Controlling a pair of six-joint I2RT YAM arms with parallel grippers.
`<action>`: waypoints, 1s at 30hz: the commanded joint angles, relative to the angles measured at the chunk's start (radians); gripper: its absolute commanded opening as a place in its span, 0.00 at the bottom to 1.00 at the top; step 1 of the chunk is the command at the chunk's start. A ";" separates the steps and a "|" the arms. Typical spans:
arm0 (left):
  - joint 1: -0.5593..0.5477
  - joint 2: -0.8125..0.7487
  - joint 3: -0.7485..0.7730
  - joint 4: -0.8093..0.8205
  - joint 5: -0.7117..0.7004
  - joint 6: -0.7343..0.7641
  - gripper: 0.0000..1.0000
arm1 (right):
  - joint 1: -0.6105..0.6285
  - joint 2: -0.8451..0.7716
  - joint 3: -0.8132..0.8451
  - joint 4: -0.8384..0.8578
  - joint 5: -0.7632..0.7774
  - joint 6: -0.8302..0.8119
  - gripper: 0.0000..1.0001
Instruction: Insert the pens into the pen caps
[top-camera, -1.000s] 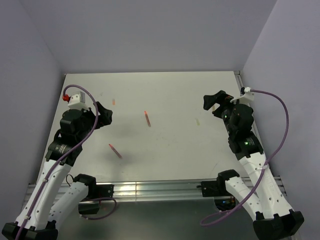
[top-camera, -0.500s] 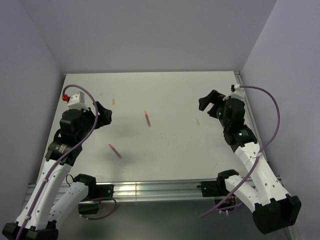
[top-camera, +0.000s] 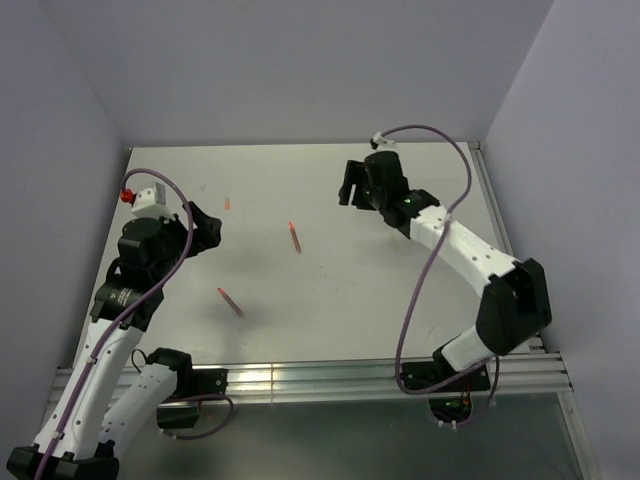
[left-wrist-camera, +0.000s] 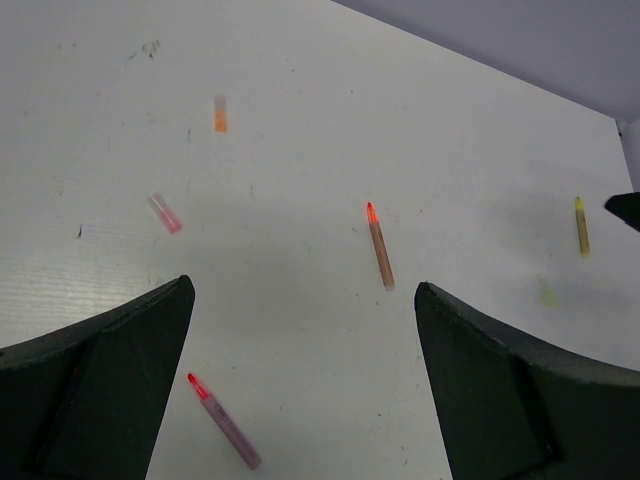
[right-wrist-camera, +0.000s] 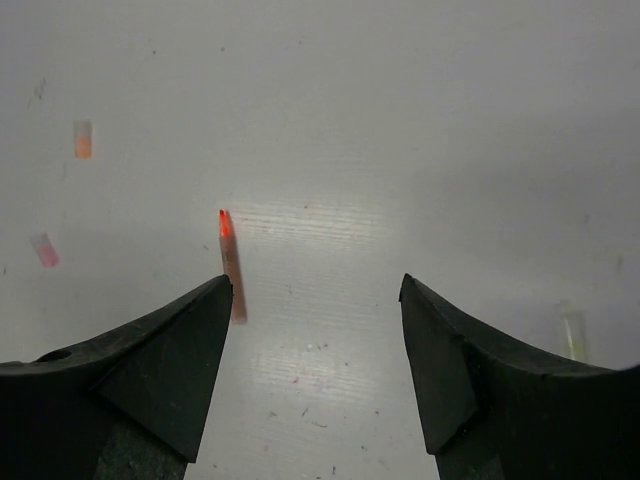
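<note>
Three pens lie apart on the white table (top-camera: 330, 290). A tan one with a red tip (left-wrist-camera: 379, 245) (right-wrist-camera: 231, 265) (top-camera: 295, 237) is in the middle. A mauve one with a red tip (left-wrist-camera: 223, 421) (top-camera: 230, 301) lies nearer the front, and a yellow one (left-wrist-camera: 581, 225) lies to the right. The pen caps are an orange stub (left-wrist-camera: 220, 113) (right-wrist-camera: 82, 139) (top-camera: 227, 203), a pink stub (left-wrist-camera: 166, 213) (right-wrist-camera: 44, 249) and a pale yellow-green stub (left-wrist-camera: 546, 292) (right-wrist-camera: 570, 330). My left gripper (left-wrist-camera: 303, 290) (top-camera: 212, 228) hovers open and empty at the left. My right gripper (right-wrist-camera: 315, 285) (top-camera: 350, 185) is open and empty above the table at the back middle, just right of the tan pen.
Lavender walls close in the table at the back and on both sides. An aluminium rail (top-camera: 320, 378) runs along the near edge by the arm bases. The right arm (top-camera: 460, 250) stretches diagonally over the table's right half, with its purple cable looping above.
My right arm has swung from the right side to the back middle, bringing the tan pen into its wrist view, and its jaws have narrowed a little. The left arm has barely moved.
</note>
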 joint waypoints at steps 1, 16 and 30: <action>0.017 -0.006 0.031 0.011 0.011 -0.007 1.00 | 0.056 0.103 0.117 -0.049 0.030 -0.044 0.75; 0.045 -0.002 0.025 0.027 0.062 -0.013 0.99 | 0.187 0.577 0.526 -0.187 0.034 -0.093 0.60; 0.059 0.001 0.023 0.030 0.079 -0.015 0.99 | 0.244 0.724 0.651 -0.260 0.053 -0.119 0.54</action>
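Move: The orange pen I'm after lies on the table some 15 cm to the left of my right hand, about 4 cm farther out and 20 cm below it. The yellow cap is about 11 cm to that hand's right and 2 cm farther out. From the orange pen, the orange cap lies about 19 cm left and 11 cm farther out, the pink pen about 15 cm left and 19 cm nearer. From my left hand, the orange pen is roughly 15 cm ahead, 14 cm right, 25 cm below. My right hand keeps sweeping left by about 15 cm while sinking some 13 cm, with only a slight forward drift, to come close above the orange pen. On the way I tip the fingers more steeply down, dip the hand's left side and turn it counter-clockwise about 15 degrees, narrowing the fingers from wide to about half open without touching the pen. ##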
